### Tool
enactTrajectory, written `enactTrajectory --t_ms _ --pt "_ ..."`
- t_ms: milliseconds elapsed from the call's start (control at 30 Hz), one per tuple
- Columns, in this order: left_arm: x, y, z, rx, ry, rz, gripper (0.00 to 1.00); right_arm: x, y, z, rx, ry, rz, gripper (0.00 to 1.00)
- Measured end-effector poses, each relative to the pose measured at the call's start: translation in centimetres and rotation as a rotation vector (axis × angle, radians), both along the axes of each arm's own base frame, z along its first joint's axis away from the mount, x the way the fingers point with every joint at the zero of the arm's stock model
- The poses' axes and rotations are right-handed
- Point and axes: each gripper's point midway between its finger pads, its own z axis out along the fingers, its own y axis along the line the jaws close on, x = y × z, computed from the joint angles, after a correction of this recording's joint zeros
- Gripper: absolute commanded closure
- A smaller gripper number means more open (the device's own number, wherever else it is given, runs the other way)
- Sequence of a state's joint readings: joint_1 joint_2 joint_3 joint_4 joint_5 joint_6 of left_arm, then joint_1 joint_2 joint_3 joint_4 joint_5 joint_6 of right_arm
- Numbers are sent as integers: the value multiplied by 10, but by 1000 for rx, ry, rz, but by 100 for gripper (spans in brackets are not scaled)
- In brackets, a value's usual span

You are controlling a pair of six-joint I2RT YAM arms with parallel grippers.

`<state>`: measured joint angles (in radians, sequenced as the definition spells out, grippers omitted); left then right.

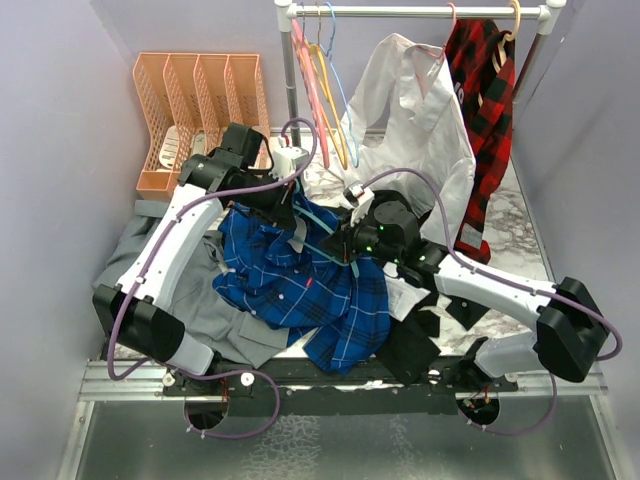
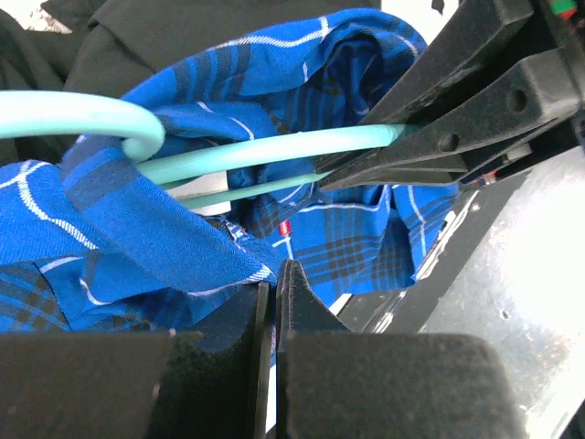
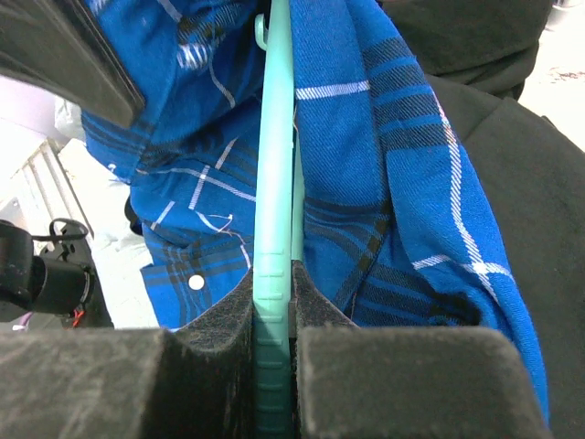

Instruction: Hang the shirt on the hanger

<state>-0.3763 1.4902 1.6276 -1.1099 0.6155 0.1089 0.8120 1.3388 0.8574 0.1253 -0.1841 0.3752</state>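
The royal-blue plaid shirt (image 1: 300, 285) lies crumpled at the middle of the table, partly over a grey garment. The teal hanger (image 1: 322, 232) sits at its upper edge, between the two grippers. My left gripper (image 1: 297, 212) is shut, and the left wrist view shows its jaw tips (image 2: 275, 273) pinching a hem of the shirt (image 2: 137, 238). The hanger's hook (image 2: 101, 114) curves just above that fold. My right gripper (image 3: 274, 274) is shut on the hanger's ridged arm (image 3: 274, 137), with shirt (image 3: 402, 183) cloth draped on both sides. The rest of the hanger is largely in view over the fabric.
A clothes rail (image 1: 420, 12) at the back carries pink hangers (image 1: 310, 80), a pale grey shirt (image 1: 420, 120) and a red-and-black plaid shirt (image 1: 490, 100). An orange file rack (image 1: 200, 100) stands back left. Grey cloth (image 1: 200, 300) and a black garment (image 1: 410, 345) lie beside the shirt.
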Motion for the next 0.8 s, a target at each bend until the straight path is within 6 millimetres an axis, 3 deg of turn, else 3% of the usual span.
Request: enactTrajectory --t_ms 133,200,267,367,467,600,700,800 --pt "1 5 -19 80 -14 3 97 5 6 -3 13 7 -4 99" --pt "4 10 -28 125 -25 14 85 6 8 -5 15 14 -5 99" --pt "11 19 -38 189 -54 34 66 7 9 -7 19 23 -9 99" --pt "28 37 -42 288 -162 69 61 8 10 -6 36 26 -19 99" --pt "41 58 -32 375 -322 83 61 7 9 -10 51 32 -26 99" --pt "69 91 7 456 -560 133 61 4 5 -23 39 53 -31 99" --pt "85 107 14 492 -627 137 61 3 5 -26 36 59 -33 99" --pt "96 119 10 493 -641 95 62 4 5 -25 41 55 -34 99"
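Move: The left hand, pinching the shirt's collar, has the middle of the teal hanger about 5 cm to its right and some 3 cm below, roughly level ahead. A black garment lies about 8 cm ahead and 12 cm down; the orange rack is centred some 22 cm ahead and 17 cm left, around 15 cm lower. From the right hand, which holds one shoulder of the hanger, the shirt's collar is about 5 cm ahead, 10 cm left and 3 cm up. The left fingers let go of the shirt's collar after drawing it down about 4 cm over the teal hanger; the left hand then backs off to the left and forward towards the orange rack, ending some 15 cm away after rising again, its fingers swinging from rightward-down to forward-down. The right hand keeps its grip on the hanger and lowers it about 2.5 cm. ##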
